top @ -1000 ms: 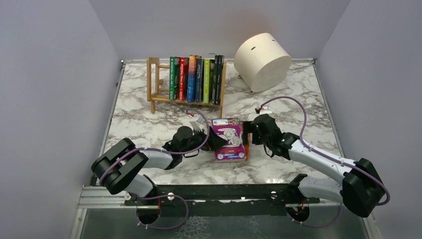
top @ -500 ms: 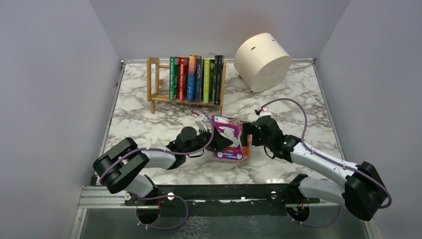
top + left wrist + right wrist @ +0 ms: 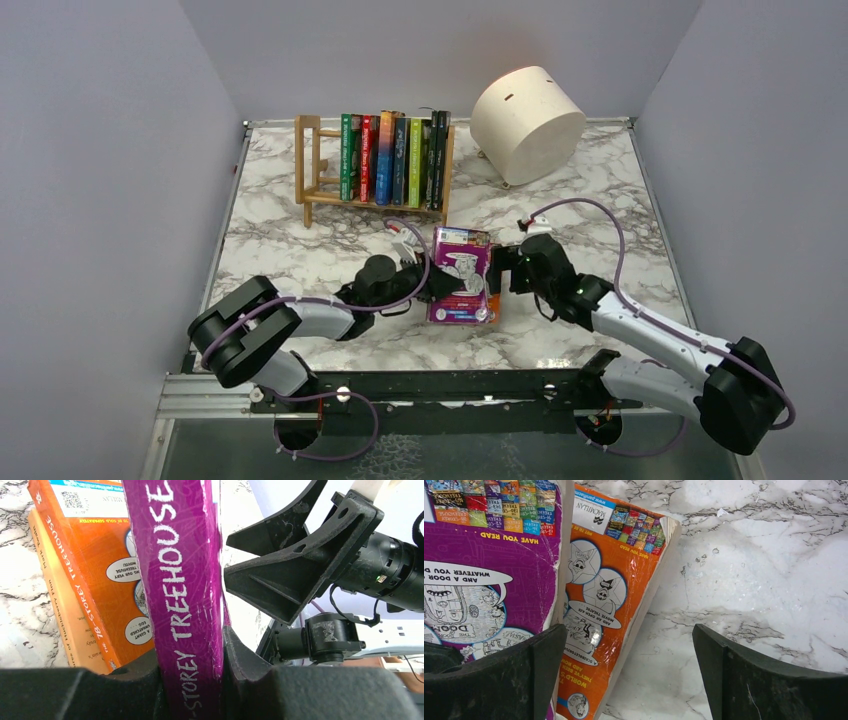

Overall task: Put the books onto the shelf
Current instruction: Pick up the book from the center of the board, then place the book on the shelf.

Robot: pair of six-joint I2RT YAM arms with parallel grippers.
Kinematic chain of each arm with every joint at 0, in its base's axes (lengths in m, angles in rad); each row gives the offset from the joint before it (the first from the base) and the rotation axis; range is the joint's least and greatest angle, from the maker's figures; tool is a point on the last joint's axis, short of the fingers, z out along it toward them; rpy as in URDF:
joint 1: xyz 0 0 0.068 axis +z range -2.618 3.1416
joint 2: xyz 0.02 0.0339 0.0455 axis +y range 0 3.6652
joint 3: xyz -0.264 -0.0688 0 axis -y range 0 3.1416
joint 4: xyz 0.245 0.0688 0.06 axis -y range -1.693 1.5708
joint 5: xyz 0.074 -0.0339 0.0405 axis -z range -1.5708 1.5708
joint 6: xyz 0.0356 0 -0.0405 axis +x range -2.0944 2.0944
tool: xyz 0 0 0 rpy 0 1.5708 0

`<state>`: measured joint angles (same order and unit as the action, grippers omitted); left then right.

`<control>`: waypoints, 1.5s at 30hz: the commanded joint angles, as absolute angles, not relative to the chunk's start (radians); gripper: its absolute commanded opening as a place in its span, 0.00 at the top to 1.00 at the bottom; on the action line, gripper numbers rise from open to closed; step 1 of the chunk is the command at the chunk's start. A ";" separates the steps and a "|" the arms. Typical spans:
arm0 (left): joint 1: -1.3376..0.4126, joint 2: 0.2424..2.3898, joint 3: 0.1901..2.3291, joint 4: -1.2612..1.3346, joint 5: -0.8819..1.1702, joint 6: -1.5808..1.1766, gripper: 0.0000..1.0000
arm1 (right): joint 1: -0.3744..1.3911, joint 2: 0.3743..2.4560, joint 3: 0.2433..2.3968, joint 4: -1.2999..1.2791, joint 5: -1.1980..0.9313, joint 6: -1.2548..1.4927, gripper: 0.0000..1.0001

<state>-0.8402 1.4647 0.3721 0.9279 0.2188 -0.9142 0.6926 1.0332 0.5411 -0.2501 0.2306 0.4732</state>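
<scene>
A purple book (image 3: 460, 272) lies on top of an orange book (image 3: 493, 303) near the table's middle. In the left wrist view the purple spine (image 3: 182, 580) stands between my left gripper's (image 3: 190, 652) pads, which are shut on it; the orange book (image 3: 100, 580) and a tan one (image 3: 52, 605) lie beneath. My right gripper (image 3: 503, 270) is open at the stack's right edge; in its own view the jaws (image 3: 629, 655) span the orange book's (image 3: 609, 595) edge and bare marble. Several books (image 3: 395, 160) stand upright on the wooden shelf (image 3: 318, 190) at the back.
A cream cylindrical drum (image 3: 526, 122) lies on its side at the back right. The shelf's left third holds no books. Grey walls close in the marble table (image 3: 290, 250) on three sides. My right gripper (image 3: 295, 575) sits close beside the purple book.
My left gripper has closed on the purple book's spine. The purple book has tilted and shifted slightly toward the back. The right arm has edged to the right a little and stays open.
</scene>
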 commanded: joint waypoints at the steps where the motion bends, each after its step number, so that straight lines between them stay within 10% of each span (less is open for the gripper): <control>1: -0.856 1.402 0.362 0.999 0.221 -0.890 1.00 | 0.705 0.995 0.554 -0.258 0.234 0.499 0.04; 17: -0.887 0.799 0.575 0.367 -0.188 -0.398 1.00 | 0.704 0.914 0.561 -0.329 0.281 0.520 0.03; 27: -0.829 0.879 0.815 0.478 -0.624 0.249 1.00 | 0.704 0.905 0.568 -0.308 0.243 0.492 0.03; 45: -0.187 1.333 1.042 0.541 -0.146 0.037 1.00 | 0.704 1.001 0.586 -0.267 0.224 0.435 0.03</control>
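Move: The left hand already grips the purple book by its spine; the free slot at the shelf's left end lies about 26 cm ahead of this hand, 26 cm to its left and some 6 cm higher. The green book bordering the slot is about 26 cm ahead and 22 cm left; the orange book lies under the purple one, roughly 2 cm ahead, 5 cm right and 7 cm down. From the right hand, the slot is about 23 cm ahead, 38 cm left and 10 cm higher. Keeping its grip on the purple book's spine, the left hand eases back a couple of centimetres as it lifts the book clear of the orange one, then sweeps up by about 26 cm, left and forward towards the shelf's free left end. On the way the wrist turns and rolls some 85 degrees in all, so that the fingers go from pointing mostly right to pointing straight forward and the book stands on end, spine towards the robot; while still going forward and left, the hand sinks about 4 cm towards the slot. ##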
